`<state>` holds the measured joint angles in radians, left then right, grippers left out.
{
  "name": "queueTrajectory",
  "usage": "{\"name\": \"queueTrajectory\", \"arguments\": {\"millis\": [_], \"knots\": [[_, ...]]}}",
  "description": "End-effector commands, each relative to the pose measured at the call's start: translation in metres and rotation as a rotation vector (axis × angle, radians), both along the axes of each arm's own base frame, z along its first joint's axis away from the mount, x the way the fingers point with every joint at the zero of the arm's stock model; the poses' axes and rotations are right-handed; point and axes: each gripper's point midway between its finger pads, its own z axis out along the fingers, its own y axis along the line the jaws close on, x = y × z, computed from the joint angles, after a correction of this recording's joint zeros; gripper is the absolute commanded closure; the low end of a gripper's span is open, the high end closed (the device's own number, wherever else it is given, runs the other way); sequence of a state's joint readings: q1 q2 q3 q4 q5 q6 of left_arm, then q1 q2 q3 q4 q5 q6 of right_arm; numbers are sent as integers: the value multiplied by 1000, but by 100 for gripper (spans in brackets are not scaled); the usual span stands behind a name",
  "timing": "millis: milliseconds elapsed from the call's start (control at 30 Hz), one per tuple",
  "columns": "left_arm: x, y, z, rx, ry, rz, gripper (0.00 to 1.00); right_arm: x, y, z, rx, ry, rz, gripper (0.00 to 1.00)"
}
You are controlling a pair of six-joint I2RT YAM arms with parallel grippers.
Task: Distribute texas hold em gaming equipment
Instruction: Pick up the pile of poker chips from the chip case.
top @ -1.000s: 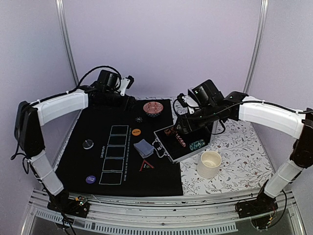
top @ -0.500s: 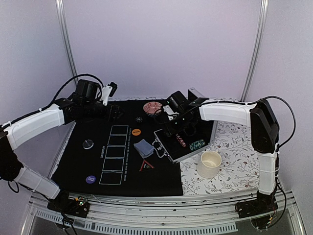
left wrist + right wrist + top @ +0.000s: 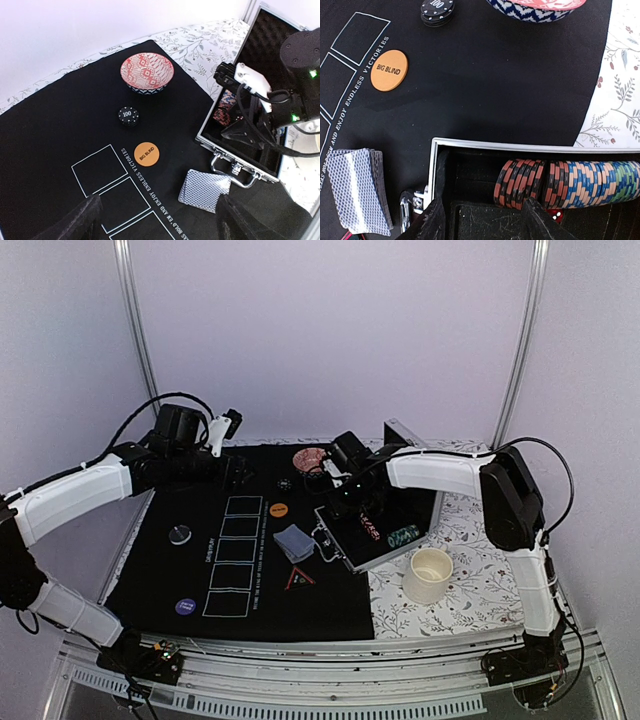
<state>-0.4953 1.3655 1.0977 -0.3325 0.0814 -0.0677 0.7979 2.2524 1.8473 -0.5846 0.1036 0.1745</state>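
Grey-blue-backed playing cards (image 3: pixel 293 542) lie stacked on the black mat (image 3: pixel 160 570), next to the open chip case (image 3: pixel 388 552). An orange "BIG BLIND" disc (image 3: pixel 146 153) and a black 100 chip (image 3: pixel 128 116) lie beyond the cards (image 3: pixel 204 189). A red triangle marker (image 3: pixel 298 578), a purple disc (image 3: pixel 185 606) and a dark disc (image 3: pixel 180 533) also rest on the mat. My right gripper (image 3: pixel 485 220) is open inside the case's left end, just short of a row of red striped chips (image 3: pixel 519 182). My left gripper (image 3: pixel 160 222) hangs open over the mat, holding nothing.
A red patterned bowl (image 3: pixel 312 459) stands at the mat's far edge. A white cup (image 3: pixel 429 573) sits on the floral cloth right of the case. More blue, red and green chips (image 3: pixel 592 182) and a red die (image 3: pixel 555 215) lie in the case.
My right arm has swung left and down into the case's left end, its jaws narrowing. My left arm drew back to the left and its jaws widened, then held still.
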Motion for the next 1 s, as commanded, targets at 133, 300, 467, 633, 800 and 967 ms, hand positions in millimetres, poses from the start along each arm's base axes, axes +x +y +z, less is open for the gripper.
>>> {"name": "queueTrajectory", "arguments": {"millis": [133,300,467,633,800,967], "knots": [[-1,-3,0,-6,-9,-33,20,11,-7,-13,-75,-16,-32,46],[-2,-7,1,-15,-9,-53,20,14,-11,-21,-108,-21,-47,45],[-2,-8,1,-16,-8,-57,20,18,-15,-35,-151,-17,-51,46],[-3,-8,0,-15,-6,-59,20,22,-21,-47,-191,-21,-57,50],[-2,-7,-1,-10,-8,-56,20,29,-26,-55,-230,-29,-70,66],[-2,-7,-3,-9,-2,-58,20,29,-24,-45,-214,-31,-71,96]]}}
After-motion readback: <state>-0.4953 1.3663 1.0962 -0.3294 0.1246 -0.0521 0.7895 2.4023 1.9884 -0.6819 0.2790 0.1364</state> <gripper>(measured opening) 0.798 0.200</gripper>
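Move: The near-left pile of red-and-black chips in the case lies some 3 cm ahead, 2 cm right and 4 cm below the right hand. The rest of that row continues about 6 cm farther right and 2 cm farther out than the pile. The red patterned bowl stands roughly 13 cm ahead and 5 cm left of the hand, the big blind button 11 cm left and 2 cm ahead. From the left hand the pile is about 7 cm ahead, 21 cm right and 19 cm down. Down into the chip case by about 4 cm goes the right hand, easing some 3 cm forward and 2 cm right while tipping roughly 10 degrees so the fingers point more nearly straight down. Having straddled the end pile of red-and-black chips, the half-open fingers close from its two ends and pinch it firmly. ##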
